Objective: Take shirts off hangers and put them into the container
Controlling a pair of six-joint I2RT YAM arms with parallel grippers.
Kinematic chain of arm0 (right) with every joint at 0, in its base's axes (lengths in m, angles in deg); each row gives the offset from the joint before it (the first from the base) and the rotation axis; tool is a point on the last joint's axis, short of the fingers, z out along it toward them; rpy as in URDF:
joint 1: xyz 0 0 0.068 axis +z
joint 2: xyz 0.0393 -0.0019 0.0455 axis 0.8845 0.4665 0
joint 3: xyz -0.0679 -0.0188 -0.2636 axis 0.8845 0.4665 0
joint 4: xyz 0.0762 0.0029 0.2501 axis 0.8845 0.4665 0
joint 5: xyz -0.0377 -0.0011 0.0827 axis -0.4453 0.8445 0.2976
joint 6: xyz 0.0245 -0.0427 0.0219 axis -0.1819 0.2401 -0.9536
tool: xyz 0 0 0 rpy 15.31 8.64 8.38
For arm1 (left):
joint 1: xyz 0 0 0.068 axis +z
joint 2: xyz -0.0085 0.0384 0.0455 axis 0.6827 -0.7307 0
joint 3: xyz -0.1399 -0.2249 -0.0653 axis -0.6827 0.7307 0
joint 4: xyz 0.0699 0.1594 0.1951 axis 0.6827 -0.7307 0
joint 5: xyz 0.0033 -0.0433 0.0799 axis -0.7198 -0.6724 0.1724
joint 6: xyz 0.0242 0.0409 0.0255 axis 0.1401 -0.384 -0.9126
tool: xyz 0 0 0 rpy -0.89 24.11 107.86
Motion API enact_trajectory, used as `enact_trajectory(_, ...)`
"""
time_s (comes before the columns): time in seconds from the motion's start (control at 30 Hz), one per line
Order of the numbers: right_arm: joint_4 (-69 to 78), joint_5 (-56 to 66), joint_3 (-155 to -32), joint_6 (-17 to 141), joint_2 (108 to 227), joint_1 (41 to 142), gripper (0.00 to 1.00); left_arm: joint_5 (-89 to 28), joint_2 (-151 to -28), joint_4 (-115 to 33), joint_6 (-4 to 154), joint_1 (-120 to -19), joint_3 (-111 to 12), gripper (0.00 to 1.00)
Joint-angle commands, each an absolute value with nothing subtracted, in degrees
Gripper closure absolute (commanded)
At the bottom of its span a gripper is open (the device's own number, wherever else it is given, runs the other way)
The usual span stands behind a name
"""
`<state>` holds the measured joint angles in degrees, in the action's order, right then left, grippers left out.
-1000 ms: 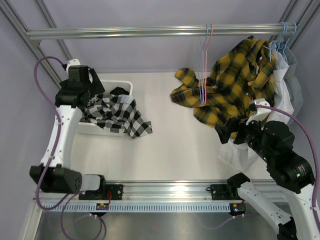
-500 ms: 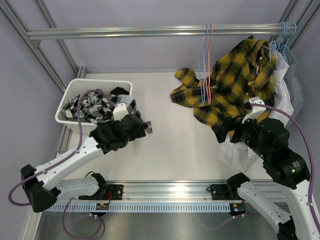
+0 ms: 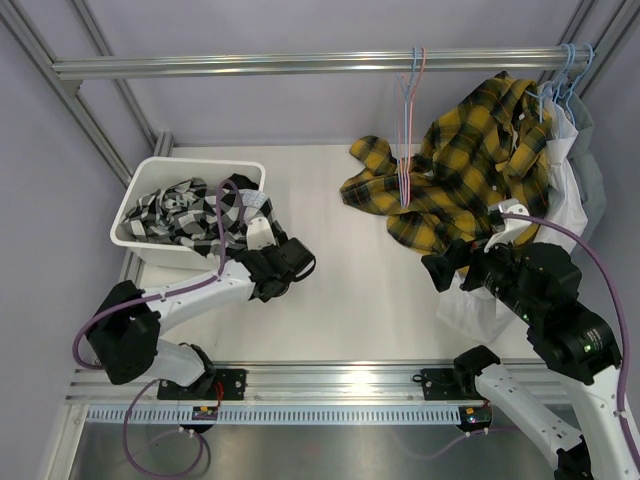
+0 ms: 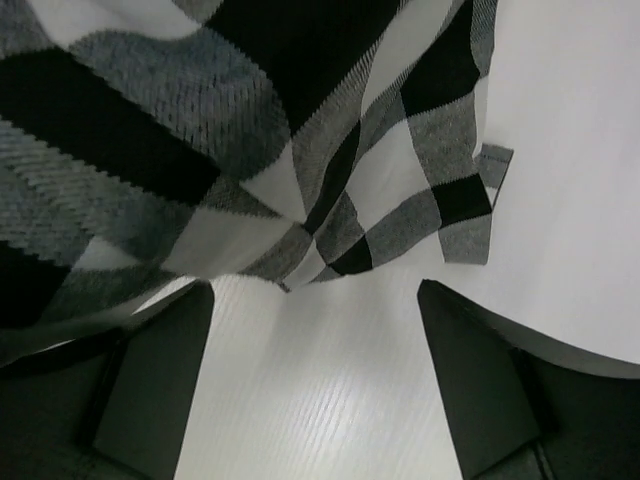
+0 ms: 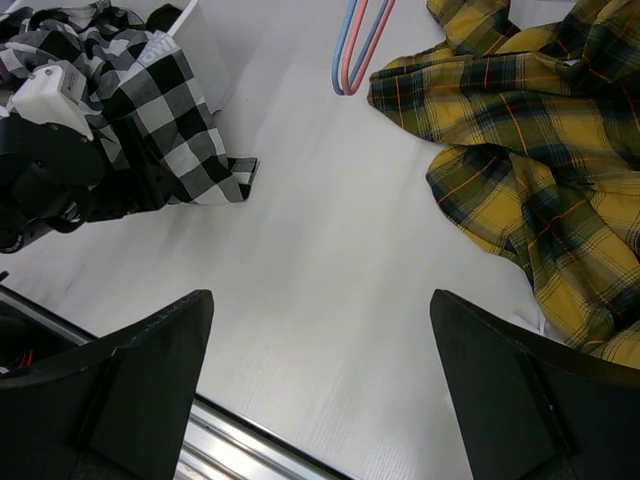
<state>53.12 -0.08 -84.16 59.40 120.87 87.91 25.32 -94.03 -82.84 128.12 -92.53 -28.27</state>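
Observation:
The white container (image 3: 138, 196) stands at the back left and holds the black-and-white checked shirt (image 3: 178, 214). A tail of that shirt (image 4: 200, 150) spills over the container's front right corner onto the table. My left gripper (image 3: 300, 266) lies low by that tail. In the left wrist view it (image 4: 315, 375) is open, with the hem just beyond its fingertips and only bare table between them. The yellow-and-black plaid shirt (image 3: 470, 170) hangs at the right, draped onto the table. My right gripper (image 3: 440, 268) hovers open in front of it (image 5: 530, 140), holding nothing.
A pink and a blue hanger (image 3: 408, 150) hang bare from the metal rail (image 3: 250, 65). A white shirt (image 3: 568, 190) hangs on light blue hangers (image 3: 565, 75) at the far right. The left arm (image 5: 50, 170) shows in the right wrist view.
My left arm has swung from over the container down to the table at its front right corner. More of the checked shirt now lies inside the container. The right gripper has drifted slightly left.

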Motion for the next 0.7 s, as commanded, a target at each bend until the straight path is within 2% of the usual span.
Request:
enact_trajectory(0.0, 52.65, 1.50, -84.10, 60.99, 120.23, 87.68, 0.01, 32.30, -95.45, -75.69, 129.95, -90.43, -27.26, 0.16)
enact_trajectory(0.1, 53.26, 1.77, -84.10, 61.34, 119.96, 87.60, 0.01, 32.04, -96.59, -72.62, 128.89, -89.02, -25.76, 0.26)
enact_trajectory(0.2, 53.96, 1.86, -84.28, 61.69, 119.96, 87.68, 0.01, 32.30, -97.64, -70.15, 127.58, -88.58, -25.32, 0.30)
enact_trajectory(0.3, 54.58, 1.86, -84.37, 61.78, 119.88, 87.68, 0.01, 33.18, -98.44, -68.39, 126.43, -88.23, -25.32, 0.38)
enact_trajectory(0.33, 54.76, 1.94, -84.37, 61.87, 119.87, 87.68, 0.00, 33.18, -98.53, -68.30, 126.43, -87.88, -25.41, 0.47)
enact_trajectory(0.43, 55.20, 1.94, -84.45, 61.78, 119.70, 87.68, 0.01, 32.75, -98.09, -69.17, 126.43, -87.79, -25.76, 0.67)
enact_trajectory(0.67, 55.90, 1.50, -84.54, 61.43, 118.56, 87.68, 0.01, 28.79, -91.86, -77.60, 126.08, -87.96, -28.31, 0.91)
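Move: The left hand hovers just short of the black-and-white shirt where it hangs over the container's near right side: the hanging fold is about 4 cm ahead, 1 cm left and 2 cm lower. The container's middle is some 11 cm ahead and 16 cm left, slightly lower; the shirt's cuff lies about 4 cm ahead, 5 cm right and 7 cm down. From the right hand, the fold is roughly 12 cm ahead, 36 cm left and 24 cm below. The left fingers pinch the hanging fold of the black-and-white shirt, shutting from nearly wide open to almost closed. The hand first eases forward about 2.5 cm into the cloth, with a small shift left and nearly 2 cm down, then holds there while the fingers close and just begins to draw back and up at the end; the wrist barely turns. ##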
